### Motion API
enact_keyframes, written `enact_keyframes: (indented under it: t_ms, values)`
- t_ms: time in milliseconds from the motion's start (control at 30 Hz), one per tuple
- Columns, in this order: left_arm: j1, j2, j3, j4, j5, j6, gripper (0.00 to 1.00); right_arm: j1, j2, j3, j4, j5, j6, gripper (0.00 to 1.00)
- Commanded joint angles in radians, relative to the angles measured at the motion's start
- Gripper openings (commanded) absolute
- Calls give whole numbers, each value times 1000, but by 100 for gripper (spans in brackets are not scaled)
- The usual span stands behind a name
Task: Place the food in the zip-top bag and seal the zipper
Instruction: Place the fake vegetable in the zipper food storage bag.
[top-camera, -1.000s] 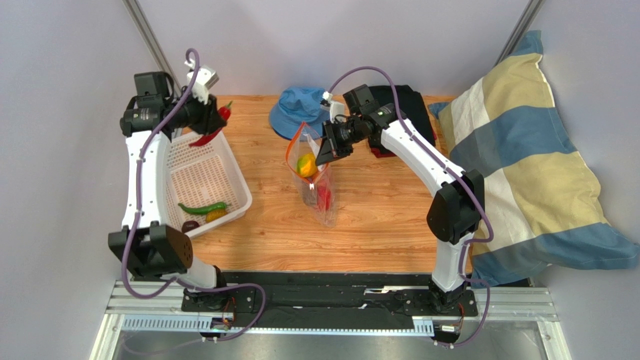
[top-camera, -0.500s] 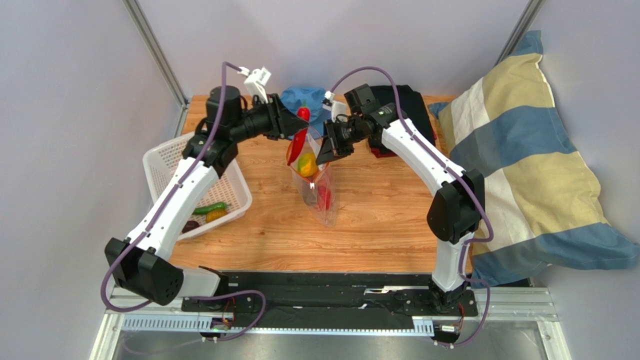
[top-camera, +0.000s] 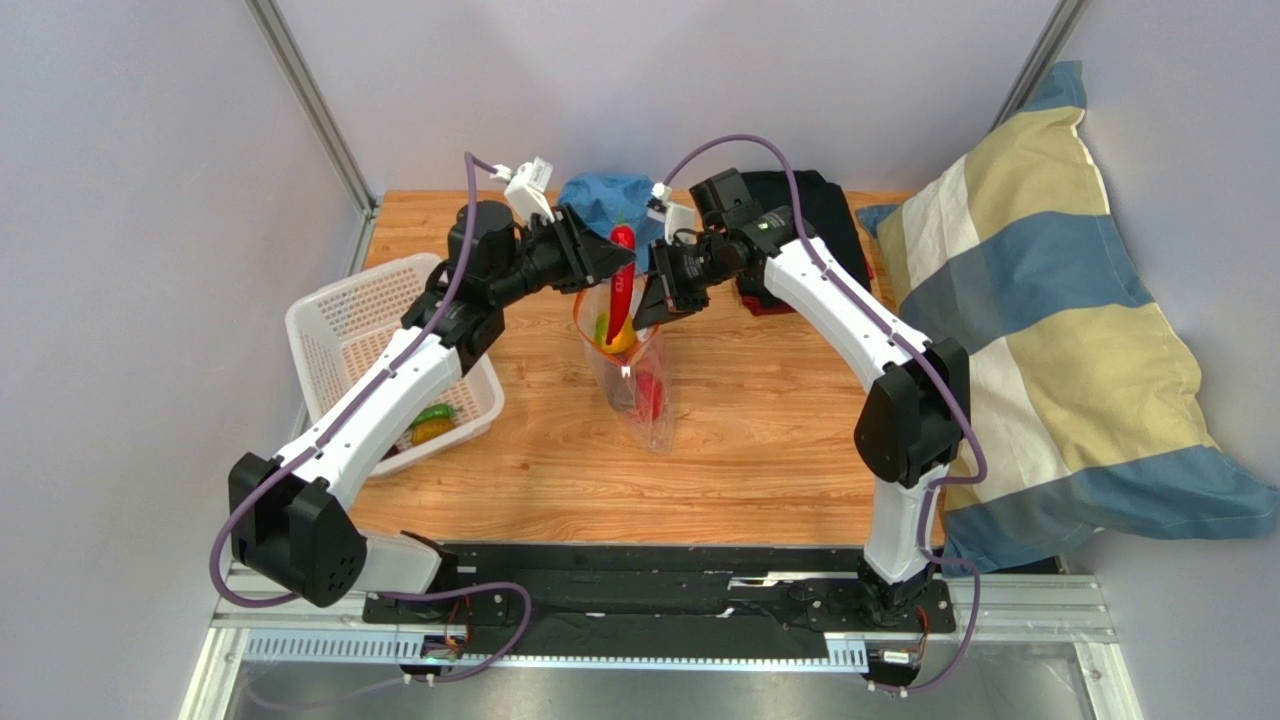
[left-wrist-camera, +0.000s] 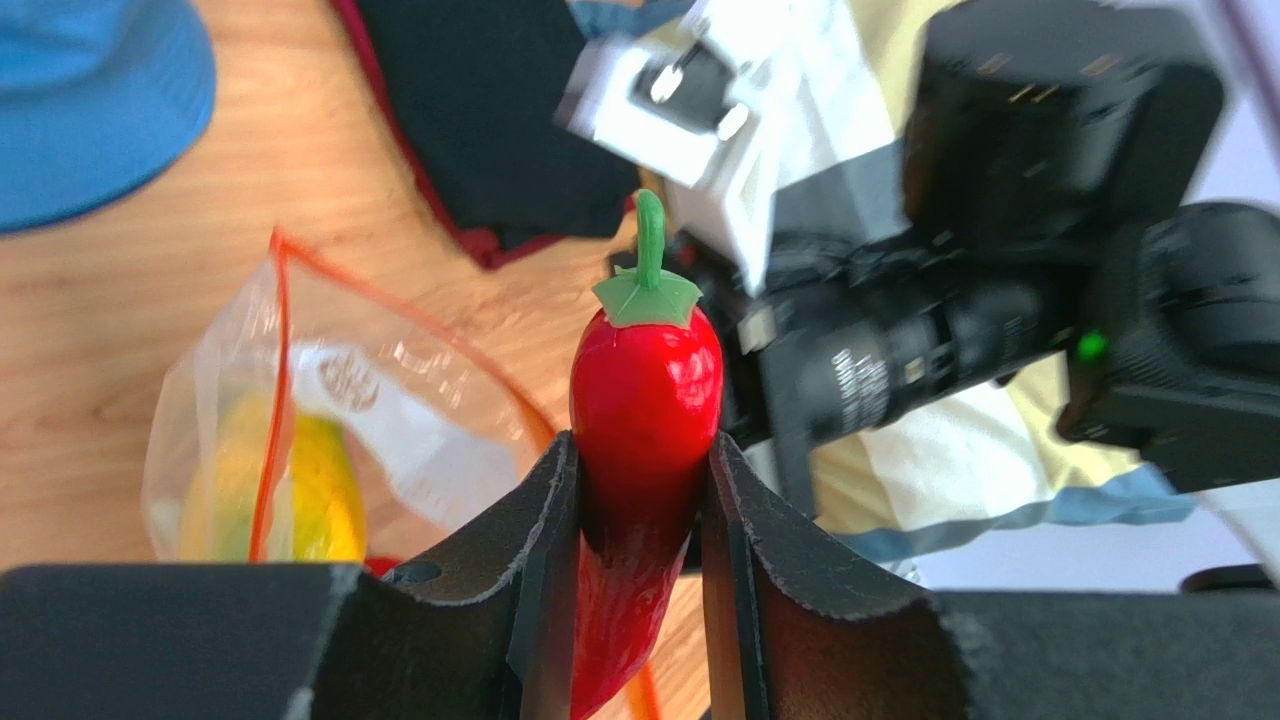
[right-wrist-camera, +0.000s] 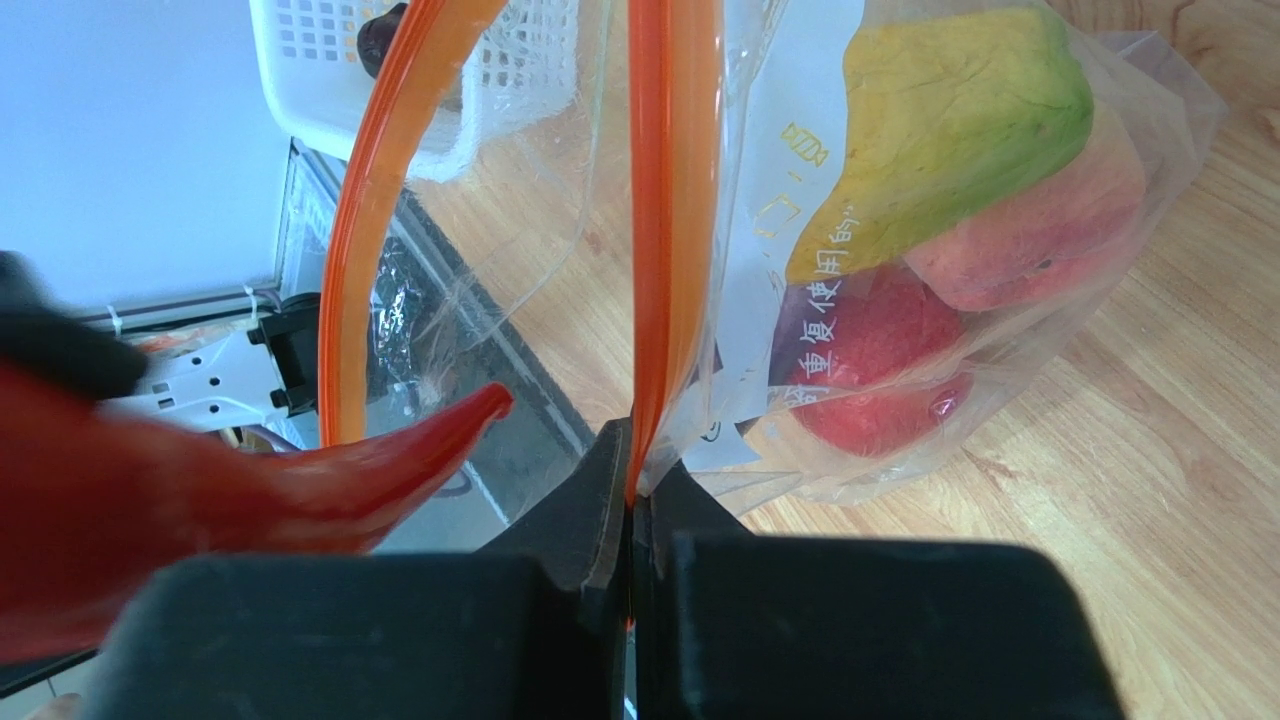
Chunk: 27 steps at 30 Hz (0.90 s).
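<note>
The clear zip-top bag (top-camera: 643, 393) stands mid-table with its mouth held open. My right gripper (top-camera: 649, 308) (right-wrist-camera: 631, 465) is shut on the right side of the orange zipper (right-wrist-camera: 654, 225). Inside the bag lie a yellow-green piece (right-wrist-camera: 947, 120), a peach (right-wrist-camera: 1037, 210) and a red apple (right-wrist-camera: 872, 360). Just left of and above the mouth, my left gripper (top-camera: 613, 263) (left-wrist-camera: 639, 450) is shut on a red chili (left-wrist-camera: 646, 398) (top-camera: 621, 240), stem up, with its tip (right-wrist-camera: 466, 413) pointing down at the opening. A green chili (top-camera: 433, 414) and a yellow piece (top-camera: 428, 432) lie in the white basket (top-camera: 361, 323).
A blue hat (top-camera: 601, 203) and a black cloth (top-camera: 819, 203) lie at the table's back edge, close behind both grippers. A striped pillow (top-camera: 1052, 300) covers the right side. The basket sits at the left table edge under my left arm.
My left arm has swung from over the basket rightwards to the bag's mouth, carrying the red chili. The right gripper and the bag have stayed in place.
</note>
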Motion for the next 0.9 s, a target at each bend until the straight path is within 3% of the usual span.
enact_keyframes:
  t_ms: [0,167,200,267,300,500,600,700,733,800,833,867]
  values:
    - [-37,-55,-71,-15,-43,3,23,-14,-27,1,27,-22,25,0]
    - [-69,-64,-150,-66,-60,-31,29,-22,-30,-2,32,-39,34,0]
    - [-69,-59,-142,-98,-55,-35,39,-22,-35,-5,32,-41,33,0]
    - [-69,-62,-124,-142,-55,-16,48,-22,-38,-10,33,-42,31,0]
    - [-69,-79,-110,-176,-72,-6,58,-22,-43,-15,33,-44,27,0]
    - [-43,-214,-21,-311,-132,144,85,-22,-56,-16,30,-50,4,0]
    - [52,-263,64,-426,-111,288,94,-22,-66,-16,26,-47,-15,0]
    - [176,-285,118,-596,-31,529,99,-22,-79,-24,23,-42,-30,0]
    - [211,-286,125,-645,10,698,99,-22,-81,-28,23,-42,-33,0]
    - [338,-292,125,-766,129,863,99,-23,-86,-30,20,-42,-44,0]
    - [387,-291,122,-805,176,1041,99,-22,-87,-31,20,-41,-44,0]
    - [420,-285,123,-886,199,1128,98,-22,-89,-36,18,-42,-45,0]
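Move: The open mouth of the zipper bag, where the left hand's red chili pepper is bound, lies almost straight below that hand, about 11 cm down. The right fingertips pinching the rim are 4 cm to the right and 1 cm farther out, at rim height. In the bag the yellow pepper sits some 3 cm ahead, 1 cm left and 17 cm down. From the right hand the mouth is about 4 cm left, 1 cm ahead, level. The red chili pepper, hanging tip down from the left fingers, is lowered about 8 cm and drawn back some 4 cm into the bag mouth, the fingers tipping down roughly 10 degrees. They open wide and let go, and the empty hand climbs out and sweeps about 15 cm left, rolling its left side up. The right hand stays, still pinching the rim. ##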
